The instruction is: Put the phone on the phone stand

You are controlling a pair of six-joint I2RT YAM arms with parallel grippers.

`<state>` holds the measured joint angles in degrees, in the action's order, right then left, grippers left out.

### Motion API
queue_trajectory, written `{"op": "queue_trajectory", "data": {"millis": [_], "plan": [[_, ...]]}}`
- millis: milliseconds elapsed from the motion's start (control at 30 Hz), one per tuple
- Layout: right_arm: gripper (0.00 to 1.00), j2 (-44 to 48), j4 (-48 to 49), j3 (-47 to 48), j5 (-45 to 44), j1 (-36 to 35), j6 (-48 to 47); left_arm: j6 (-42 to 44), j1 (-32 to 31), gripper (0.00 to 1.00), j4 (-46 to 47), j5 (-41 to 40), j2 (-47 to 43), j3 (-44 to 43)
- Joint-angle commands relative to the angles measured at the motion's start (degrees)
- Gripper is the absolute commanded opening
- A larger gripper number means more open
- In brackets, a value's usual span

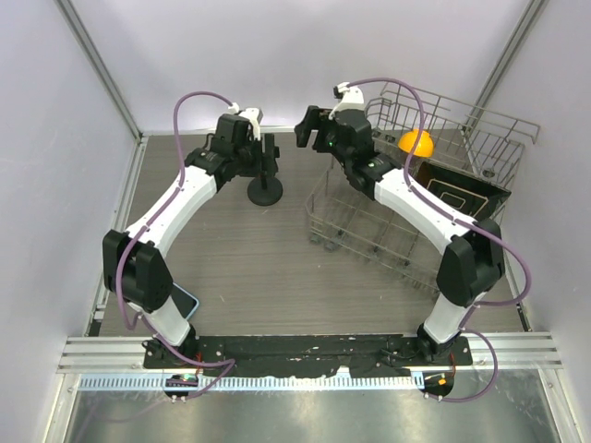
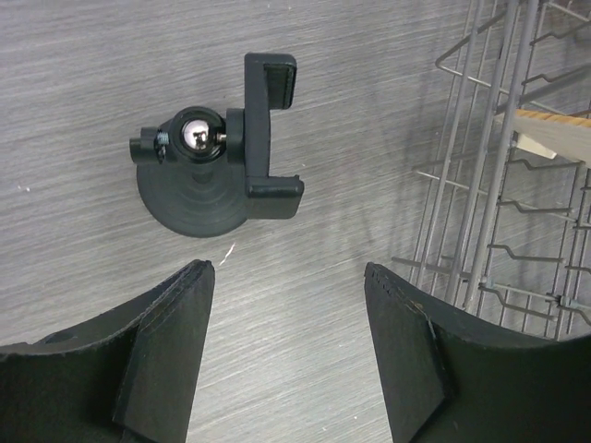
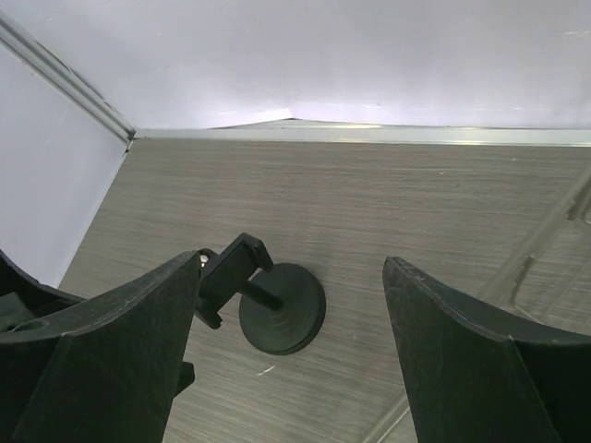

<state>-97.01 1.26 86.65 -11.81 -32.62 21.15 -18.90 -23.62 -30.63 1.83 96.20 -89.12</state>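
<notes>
The phone stand [image 1: 265, 189] is black, with a round disc base, a thin post and a clamp on top, and it stands at the back of the table left of centre. My left gripper [image 1: 247, 155] hovers over it, open and empty. In the left wrist view the phone stand [image 2: 192, 198] lies ahead of the left gripper [image 2: 286, 269]. My right gripper [image 1: 306, 129] hangs open to the stand's right. In the right wrist view the phone stand [image 3: 282, 309] shows between the fingers of the right gripper [image 3: 291, 261]. The phone [image 1: 187, 301] lies near the left arm's base, mostly hidden under the arm.
A wire dish rack [image 1: 369, 231] fills the right side of the table, close to the stand. It holds a dark board with a white outline [image 1: 457, 194] and an orange object [image 1: 416, 143]. The dish rack [image 2: 499, 166] edges the left wrist view.
</notes>
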Motion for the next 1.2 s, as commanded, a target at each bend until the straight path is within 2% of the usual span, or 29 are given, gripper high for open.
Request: {"op": "queue_trajectory", "data": {"millis": [0,267,367,467,567,733,867,1000,1033,1067,1133,1167], "plan": [[0.85,-3.09,-2.99,5.89,3.90,-0.07,-1.10,4.56,0.15,0.70,4.53,1.69,-0.23,-0.09],[0.85,-5.20,-5.04,8.36,4.26,-0.07,-2.69,6.50,0.15,0.57,5.58,-0.77,2.76,-1.40],[0.85,-5.29,-5.04,8.36,3.82,-0.07,-2.95,6.50,0.15,0.56,6.37,-1.03,3.20,-1.14],[0.85,-5.99,-5.39,8.71,3.73,-0.07,-3.04,6.85,0.24,0.56,7.69,-1.30,3.55,-0.53],[0.85,-6.43,-5.56,9.15,3.90,-0.07,-3.13,6.68,1.02,0.63,9.18,-0.68,4.08,0.18],[0.85,-7.14,-6.44,9.76,3.47,-0.07,-3.92,5.89,1.91,0.62,9.71,1.33,4.87,-0.35],[0.85,-7.05,-6.62,9.68,3.29,0.10,-4.88,6.15,2.00,0.51,9.98,1.96,4.78,-0.26],[0.86,-7.40,-6.62,9.76,8.72,1.33,-6.12,7.20,2.00,0.40,9.89,2.13,4.35,-0.09],[0.86,-7.58,-6.62,9.85,14.48,2.46,-6.47,7.38,2.00,0.37,9.80,2.22,4.26,-0.09],[0.86,-8.01,-6.44,9.94,17.84,3.08,-7.16,8.16,2.00,0.30,9.54,2.74,4.17,-0.17],[0.86,-8.80,-7.05,10.64,28.18,4.49,-8.48,9.31,2.00,0.22,8.66,3.53,3.38,-0.26],[0.86,-9.07,-7.58,10.73,30.68,5.45,-10.49,9.92,2.00,0.16,8.49,4.06,2.85,-0.09]]}}
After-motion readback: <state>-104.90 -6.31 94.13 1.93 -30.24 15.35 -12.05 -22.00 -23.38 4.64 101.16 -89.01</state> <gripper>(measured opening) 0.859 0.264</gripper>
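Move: The phone stand's near jaw lies about 4 cm ahead of my open left hand, about 1 cm to its right and 3 cm lower. The stand's ball joint is 4 cm beyond that jaw and 2 cm to its left. The middle of the wire dish rack lies some 35 cm to my left hand's right, 6 cm back and well below. From my right hand, empty and open, the near jaw is about 10 cm left, 2 cm ahead and 11 cm down. I ease my left hand about 3 cm forward and 2 cm down until its fingertips straddle the near jaw of the phone stand, then close them and pinch that jaw from both sides. Meanwhile my right hand, fingers still wide open, sinks about 4 cm and shifts a couple of centimetres left towards the stand, finally swinging a little counter-clockwise. ##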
